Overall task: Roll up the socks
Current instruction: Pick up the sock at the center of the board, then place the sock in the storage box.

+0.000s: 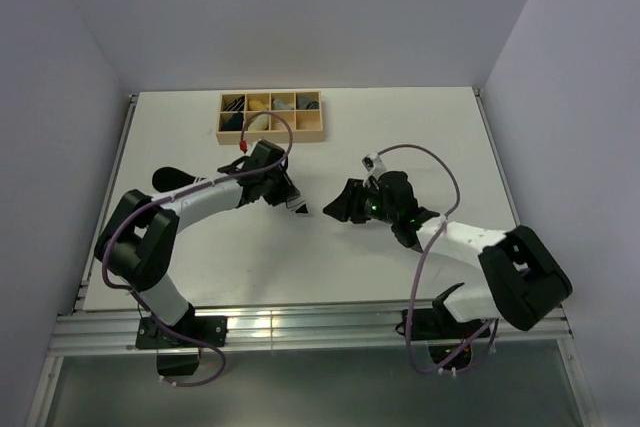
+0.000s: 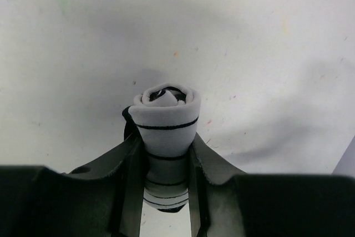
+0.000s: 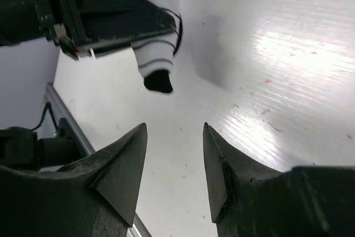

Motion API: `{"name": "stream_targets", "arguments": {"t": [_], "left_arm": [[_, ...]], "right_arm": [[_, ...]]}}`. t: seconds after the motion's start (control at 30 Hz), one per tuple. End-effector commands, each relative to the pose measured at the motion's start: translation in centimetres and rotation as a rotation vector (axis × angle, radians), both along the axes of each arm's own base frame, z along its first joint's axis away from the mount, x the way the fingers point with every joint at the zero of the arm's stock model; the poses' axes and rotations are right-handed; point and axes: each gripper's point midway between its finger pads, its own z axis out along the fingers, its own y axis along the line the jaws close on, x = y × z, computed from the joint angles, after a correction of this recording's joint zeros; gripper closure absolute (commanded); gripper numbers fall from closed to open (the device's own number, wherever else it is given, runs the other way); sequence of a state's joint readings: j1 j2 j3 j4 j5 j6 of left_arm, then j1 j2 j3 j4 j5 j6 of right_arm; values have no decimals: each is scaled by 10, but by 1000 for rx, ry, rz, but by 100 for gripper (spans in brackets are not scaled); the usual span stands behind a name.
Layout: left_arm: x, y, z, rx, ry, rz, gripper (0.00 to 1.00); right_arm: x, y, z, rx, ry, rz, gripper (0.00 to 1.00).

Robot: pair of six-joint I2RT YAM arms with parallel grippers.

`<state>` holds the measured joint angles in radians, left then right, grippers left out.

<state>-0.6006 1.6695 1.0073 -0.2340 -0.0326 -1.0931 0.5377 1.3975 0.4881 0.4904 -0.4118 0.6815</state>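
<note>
The socks are rolled into one bundle point(image 2: 166, 120), white with thin black stripes on the outside and a black edge showing at its left side and core. My left gripper point(image 2: 166, 156) is shut on the roll and holds it a little above the white table. In the top view the left gripper point(image 1: 288, 195) is at mid-table, with the roll's tip point(image 1: 299, 207) sticking out. My right gripper point(image 1: 340, 209) is open and empty, just right of the roll. In the right wrist view the right gripper point(image 3: 175, 131) faces the roll point(image 3: 158, 37), apart from it.
A wooden tray point(image 1: 270, 131) with several compartments holding tan, grey and dark sock rolls stands at the back of the table. A metal rail point(image 1: 300, 327) runs along the near edge. Grey walls close in on the table's left, back and right sides.
</note>
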Motion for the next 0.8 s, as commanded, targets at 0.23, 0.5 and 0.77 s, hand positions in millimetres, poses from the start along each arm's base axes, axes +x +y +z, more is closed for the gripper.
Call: {"name": "stream_targets", "arguments": {"t": [0.23, 0.5, 0.77], "left_arm": [[86, 14, 110, 67, -312, 47, 100], [165, 43, 144, 113, -404, 149, 100], [243, 68, 124, 192, -475, 225, 100]], "right_arm": [[-5, -51, 71, -169, -155, -134, 44], [-9, -96, 124, -231, -230, -320, 25], [-18, -157, 144, -349, -236, -577, 2]]}}
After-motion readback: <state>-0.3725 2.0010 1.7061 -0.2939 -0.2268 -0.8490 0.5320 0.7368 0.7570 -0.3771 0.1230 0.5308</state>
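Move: Out ahead lies the empty front compartment, third from the left in the wooden box, where the left hand is taking the rolled sock: about 30 cm ahead, 4 cm left and 3 cm lower. The cream sock's compartment is 8 cm left of it, another empty one 8 cm right, and the grey sock 7 cm beyond. From the right hand that compartment is roughly 35 cm ahead, 14 cm left and 6 cm lower; the rolled sock is 10 cm left, 3 cm ahead and 4 cm lower. Keeping the rolled sock pinched between its fingers, the left hand sweeps about 21 cm forward towards the box, arcing up some 14 cm and starting to sink again while edging left; its fingertips tip up and forward by about 20 degrees. The right hand, already clear, backs off up and to the right, swinging clockwise and opening from half to nearly fully wide. ##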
